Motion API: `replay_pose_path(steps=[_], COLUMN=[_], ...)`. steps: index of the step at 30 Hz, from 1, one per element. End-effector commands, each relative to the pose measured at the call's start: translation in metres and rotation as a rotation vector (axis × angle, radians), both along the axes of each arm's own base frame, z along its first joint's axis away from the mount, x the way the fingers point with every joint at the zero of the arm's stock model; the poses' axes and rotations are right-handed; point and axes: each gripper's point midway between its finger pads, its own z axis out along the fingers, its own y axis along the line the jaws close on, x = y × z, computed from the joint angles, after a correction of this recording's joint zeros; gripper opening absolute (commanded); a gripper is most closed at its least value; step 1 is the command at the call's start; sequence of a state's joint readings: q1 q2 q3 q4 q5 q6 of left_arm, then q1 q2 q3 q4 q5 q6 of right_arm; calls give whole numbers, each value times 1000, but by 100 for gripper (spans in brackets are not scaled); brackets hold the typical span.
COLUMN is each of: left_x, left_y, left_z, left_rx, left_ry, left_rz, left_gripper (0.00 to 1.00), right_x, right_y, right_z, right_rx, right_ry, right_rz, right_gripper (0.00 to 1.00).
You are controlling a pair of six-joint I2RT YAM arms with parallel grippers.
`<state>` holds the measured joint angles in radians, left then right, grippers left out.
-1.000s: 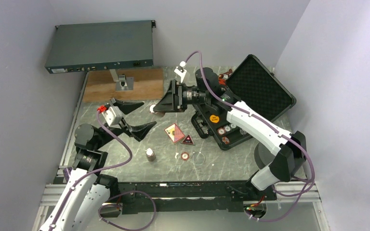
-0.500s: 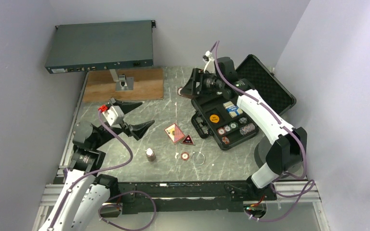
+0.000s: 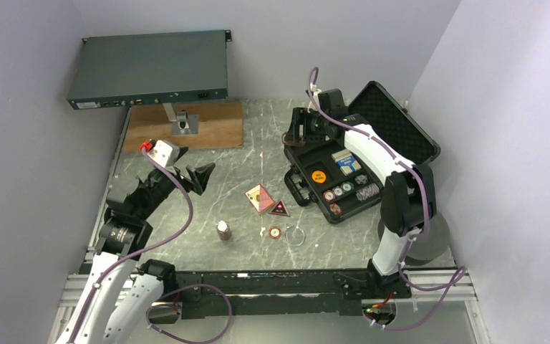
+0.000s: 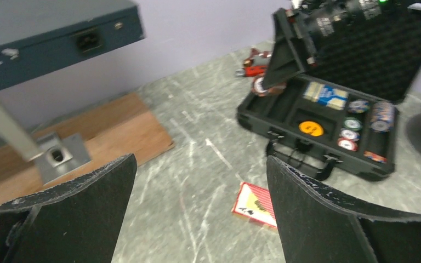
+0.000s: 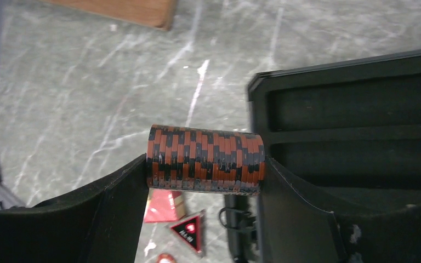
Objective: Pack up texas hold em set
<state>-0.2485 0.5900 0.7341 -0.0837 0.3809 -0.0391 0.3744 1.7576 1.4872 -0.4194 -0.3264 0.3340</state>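
The black briefcase (image 3: 308,188) lies open at the right, its lid (image 3: 394,129) leaning back. Its foam slots hold a card deck (image 3: 345,160) and chips (image 4: 381,112). My right gripper (image 3: 291,136) hangs over the case's far left corner, shut on a sideways stack of red-black chips (image 5: 205,160). On the table lie another card deck (image 3: 259,197), the red-black triangle piece (image 3: 279,209), a short chip stack (image 3: 223,230) and a single chip (image 3: 276,232). My left gripper (image 3: 192,175) is open and empty, above bare table left of the deck (image 4: 255,204).
A grey-blue rack box (image 3: 150,68) stands raised at the back left, over a wooden board (image 3: 208,129) with a metal bracket (image 3: 183,122). A red-handled wrench (image 4: 255,57) lies behind the case. A clear ring (image 3: 296,235) lies beside the single chip.
My right gripper has travelled right from the table's middle to the case's far left corner. The left gripper has turned and shifted slightly, still open.
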Motion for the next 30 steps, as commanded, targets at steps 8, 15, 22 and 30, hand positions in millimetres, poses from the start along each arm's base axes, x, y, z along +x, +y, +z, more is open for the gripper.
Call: replay_pose_path(steps=[8,15,22,30], left_x=[8,10,11,12], left_y=[61,61,61,60], left_z=[-11,-17,-20,-21], left_rx=[68,75,74,81], left_ry=[-4,29,48,43], left_rz=[348,348,356,346], left_gripper=[94,92,91,91], right_x=[65,74,87,102], right_y=[-43,-45,-46,-57], right_z=[-5,-26,-32,-47], right_rx=[-114,-142,-163,-265], right_ry=[-138,-128,-176,-247], right_rz=[-83,-66,-66,-52], right_gripper=[0,0,0,0])
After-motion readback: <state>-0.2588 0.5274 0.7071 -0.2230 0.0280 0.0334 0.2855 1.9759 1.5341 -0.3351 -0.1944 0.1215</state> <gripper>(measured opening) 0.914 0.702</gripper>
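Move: About 10 cm ahead, 5 cm right and 13 cm below the right hand, which still holds a roll of chips, lies the near-left end of the case's far slot. The green-edged chips stand in that slot's other end, roughly 12 cm ahead and 12 cm right. The big blind disc is level with the hand and 8 cm right; the red tool is some 20 cm ahead and 14 cm right. From the left hand, the slot end is about 25 cm ahead, 32 cm right and 27 cm below. Sinking about 8 cm while travelling some 6 cm forward and as far right, the right hand brings the pinched chip roll in from beyond the case's left edge to over the far slot, fast at first, then easing. Its wrist rolls about 15 degrees, left side dropping, and the fingers keep their hold. Empty and open, the left hand draws off leftward about 6 cm, sinking a little and turning some 20 degrees counter-clockwise. ##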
